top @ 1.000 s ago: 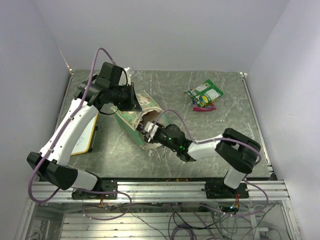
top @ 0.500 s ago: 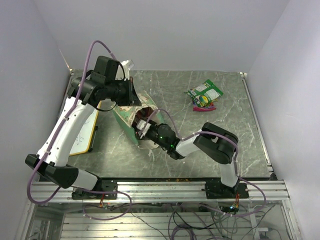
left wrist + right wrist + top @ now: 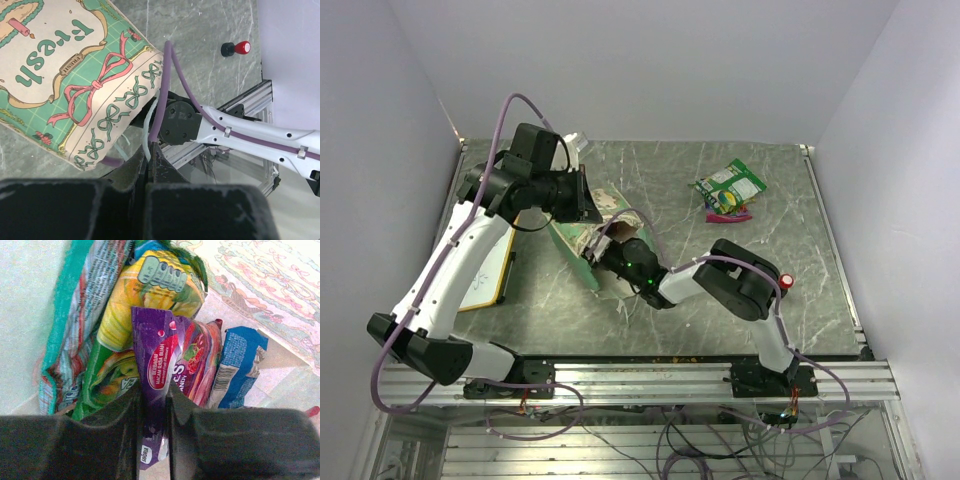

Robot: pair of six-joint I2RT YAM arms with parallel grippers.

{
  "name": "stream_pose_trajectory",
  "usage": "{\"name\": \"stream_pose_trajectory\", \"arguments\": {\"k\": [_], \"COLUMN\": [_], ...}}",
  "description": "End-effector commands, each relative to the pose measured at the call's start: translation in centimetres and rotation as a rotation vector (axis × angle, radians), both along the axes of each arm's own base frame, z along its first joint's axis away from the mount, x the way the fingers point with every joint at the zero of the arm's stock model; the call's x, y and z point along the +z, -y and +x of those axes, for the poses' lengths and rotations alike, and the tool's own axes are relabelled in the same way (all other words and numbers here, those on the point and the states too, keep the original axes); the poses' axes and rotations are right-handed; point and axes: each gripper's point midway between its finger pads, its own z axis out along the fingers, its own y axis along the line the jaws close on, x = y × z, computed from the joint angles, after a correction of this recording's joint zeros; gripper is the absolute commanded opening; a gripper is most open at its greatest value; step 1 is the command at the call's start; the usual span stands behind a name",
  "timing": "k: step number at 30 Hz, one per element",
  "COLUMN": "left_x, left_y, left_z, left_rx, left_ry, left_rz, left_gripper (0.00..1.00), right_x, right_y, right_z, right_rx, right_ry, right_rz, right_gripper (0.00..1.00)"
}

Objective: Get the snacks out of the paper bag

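Note:
The mint-green paper bag (image 3: 582,238) lies on its side at the table's middle left, its green-and-cream printed front (image 3: 75,70) filling the upper left of the left wrist view. My left gripper (image 3: 149,150) is shut on the bag's white string handle (image 3: 146,131) and holds the mouth up. My right gripper (image 3: 154,405) is deep inside the bag, shut on a purple snack packet (image 3: 162,360). Around it stand a yellow-green packet (image 3: 145,295), a teal-red packet (image 3: 65,350) and a blue packet (image 3: 240,365). Two more snacks, green (image 3: 731,182) and pink (image 3: 728,213), lie on the table at the back right.
A wood-framed whiteboard (image 3: 488,272) lies at the left edge under the left arm. A red-topped black button (image 3: 786,281) sits beside the right arm's elbow. The tan inner wall of the bag (image 3: 25,315) closes in on the right gripper's left side.
The right gripper has pushed further into the bag and its jaws have closed on the purple packet. Its elbow swung left. The left gripper kept hold of the handle, shifting only slightly.

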Motion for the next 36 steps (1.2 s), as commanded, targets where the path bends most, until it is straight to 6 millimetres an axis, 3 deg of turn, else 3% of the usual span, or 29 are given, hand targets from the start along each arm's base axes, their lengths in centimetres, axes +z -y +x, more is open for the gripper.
{"name": "stream_pose_trajectory", "arguments": {"k": [1, 8, 20, 25, 36], "left_x": [1.1, 1.9, 2.9, 2.8, 2.3], "left_y": [-0.7, -0.8, -1.2, -1.3, -1.6], "left_z": [0.5, 1.5, 1.8, 2.3, 3.3], "left_rx": [0.040, 0.075, 0.096, 0.098, 0.178], "left_ry": [0.045, 0.068, 0.069, 0.071, 0.042], "left_rz": [0.009, -0.009, -0.071, -0.082, -0.098], "left_gripper": [0.07, 0.07, 0.07, 0.07, 0.07], "right_x": [1.3, 1.7, 3.9, 7.0, 13.6], "right_y": [1.0, 2.5, 4.0, 4.5, 8.1], "right_z": [-0.1, -3.9, -7.1, -7.7, -11.9], "right_rx": [0.002, 0.111, 0.179, 0.182, 0.196], "right_ry": [-0.021, -0.110, -0.204, -0.225, -0.434], "right_rz": [0.013, 0.010, 0.081, 0.116, 0.088], "right_gripper": [0.15, 0.02, 0.01, 0.00, 0.00]}}
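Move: Inside the bag, the purple packet stands between the right hand's open fingers, its middle about 2 cm ahead and 2 cm to the left, level with them. The yellow-green packet lies some 4 cm ahead and 6 cm left of the right hand, the blue packet about 6 cm straight ahead, both about level with it. From the left hand, which holds the bag's handle, the purple packet is roughly 10 cm ahead, straight on, and 20 cm below. Right fingers pinch the purple packet, draw it back-right then up, some 17 cm, while left hand edges forward. ##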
